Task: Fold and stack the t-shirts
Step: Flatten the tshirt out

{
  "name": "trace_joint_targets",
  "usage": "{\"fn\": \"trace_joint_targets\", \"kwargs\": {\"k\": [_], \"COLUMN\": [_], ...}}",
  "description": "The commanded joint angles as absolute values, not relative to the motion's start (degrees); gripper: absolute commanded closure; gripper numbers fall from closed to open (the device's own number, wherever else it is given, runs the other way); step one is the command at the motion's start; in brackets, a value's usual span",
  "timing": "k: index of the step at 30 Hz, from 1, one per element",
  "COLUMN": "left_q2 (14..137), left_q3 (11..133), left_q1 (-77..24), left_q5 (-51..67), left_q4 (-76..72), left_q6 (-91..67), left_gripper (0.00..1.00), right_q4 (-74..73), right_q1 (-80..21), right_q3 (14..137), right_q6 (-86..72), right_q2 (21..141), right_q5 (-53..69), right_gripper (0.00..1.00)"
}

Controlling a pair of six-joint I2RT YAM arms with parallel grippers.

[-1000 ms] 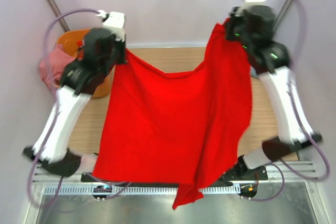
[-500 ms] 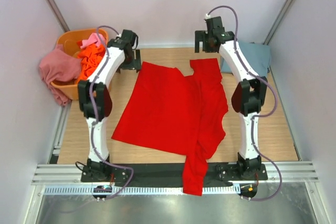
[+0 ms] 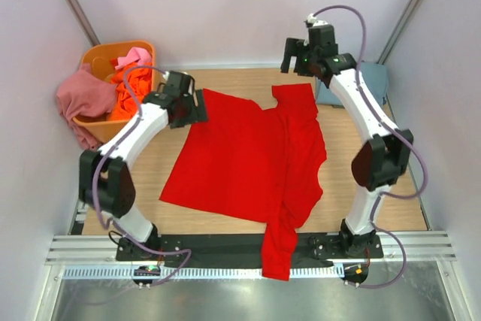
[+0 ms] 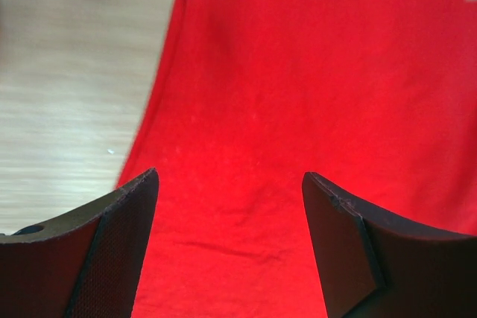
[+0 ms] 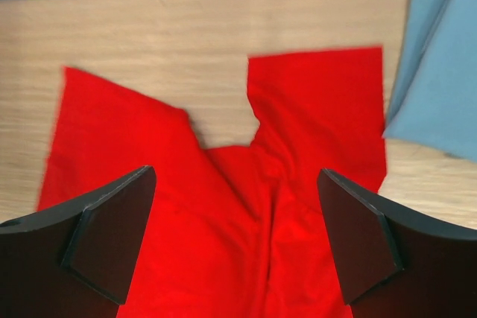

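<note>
A bright red t-shirt (image 3: 240,163) lies spread on the wooden table (image 3: 296,189). Its right side is bunched in folds, and one end hangs over the near edge. My left gripper (image 3: 198,106) hovers open just above the shirt's far left corner; in the left wrist view its fingers (image 4: 134,206) frame flat red cloth (image 4: 298,72). Open as well, my right gripper (image 3: 295,62) hangs above the shirt's far right part (image 5: 313,109), nothing between its jaws. A grey-blue t-shirt (image 3: 372,80) lies at the far right, also visible in the right wrist view (image 5: 440,72).
An orange plastic tub (image 3: 96,56) stands at the far left corner, holding orange (image 3: 128,84) and pink (image 3: 134,56) shirts. A dusty rose shirt (image 3: 79,99) drapes over its left side. Metal rails (image 3: 240,249) run along the near edge. Walls close in on both sides.
Both grippers opened and let go of the red t-shirt, which dropped from hanging in the air to lying on the table. The left arm came down toward the table.
</note>
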State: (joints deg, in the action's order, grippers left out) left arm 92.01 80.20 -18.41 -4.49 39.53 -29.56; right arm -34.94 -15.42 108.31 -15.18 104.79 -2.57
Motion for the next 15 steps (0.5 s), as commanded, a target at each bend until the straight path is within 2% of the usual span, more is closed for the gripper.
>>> {"fn": "trace_joint_targets", "kwargs": {"k": [1, 9, 15], "left_q2": [96.49, 101.68, 112.04], "left_q3": [77.87, 73.82, 86.73], "left_q1": [-20.65, -22.76, -24.52], "left_q5": [-2.11, -2.90, -1.32], "left_q4": [33.75, 26.47, 25.93], "left_q6": [-32.87, -39.10, -37.97], "left_gripper": [0.22, 0.25, 0.25], "right_q4": [-38.05, -45.26, -43.86], "right_q1": [-15.47, -15.12, -14.77], "right_q3": [108.89, 109.34, 104.60], "right_q6": [-17.40, -19.07, -19.78], "right_q2": [112.21, 120.58, 122.78], "right_q5": [-0.79, -1.41, -0.79], "right_gripper": [0.04, 0.04, 0.04]}}
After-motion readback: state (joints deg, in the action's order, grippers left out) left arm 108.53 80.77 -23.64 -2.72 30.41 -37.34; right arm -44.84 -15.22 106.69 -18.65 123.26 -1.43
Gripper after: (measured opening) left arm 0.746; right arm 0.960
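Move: The red t-shirt's right shoulder, at the root of the right sleeve, is almost under the right hand, about 26 cm down; that sleeve's end lies some 7 cm ahead, 1 cm right, and the blue cloth about 10 cm ahead, 21 cm right. From the left hand, the shirt's left panel is roughly 3 cm ahead, 6 cm right, 15 cm down; the neck notch about 10 cm ahead, 19 cm right, and the orange bin 7 cm ahead, 26 cm left. Down fast over the spread t-shirt goes the right hand, about 20 cm and slowing, tipping its fingers some 30 degrees more steeply towards the right shoulder. The left hand sinks about 9 cm towards the left panel, easing slightly back, then levels off, sweeping right and finally forward over the cloth. Both grippers stay open and empty. ##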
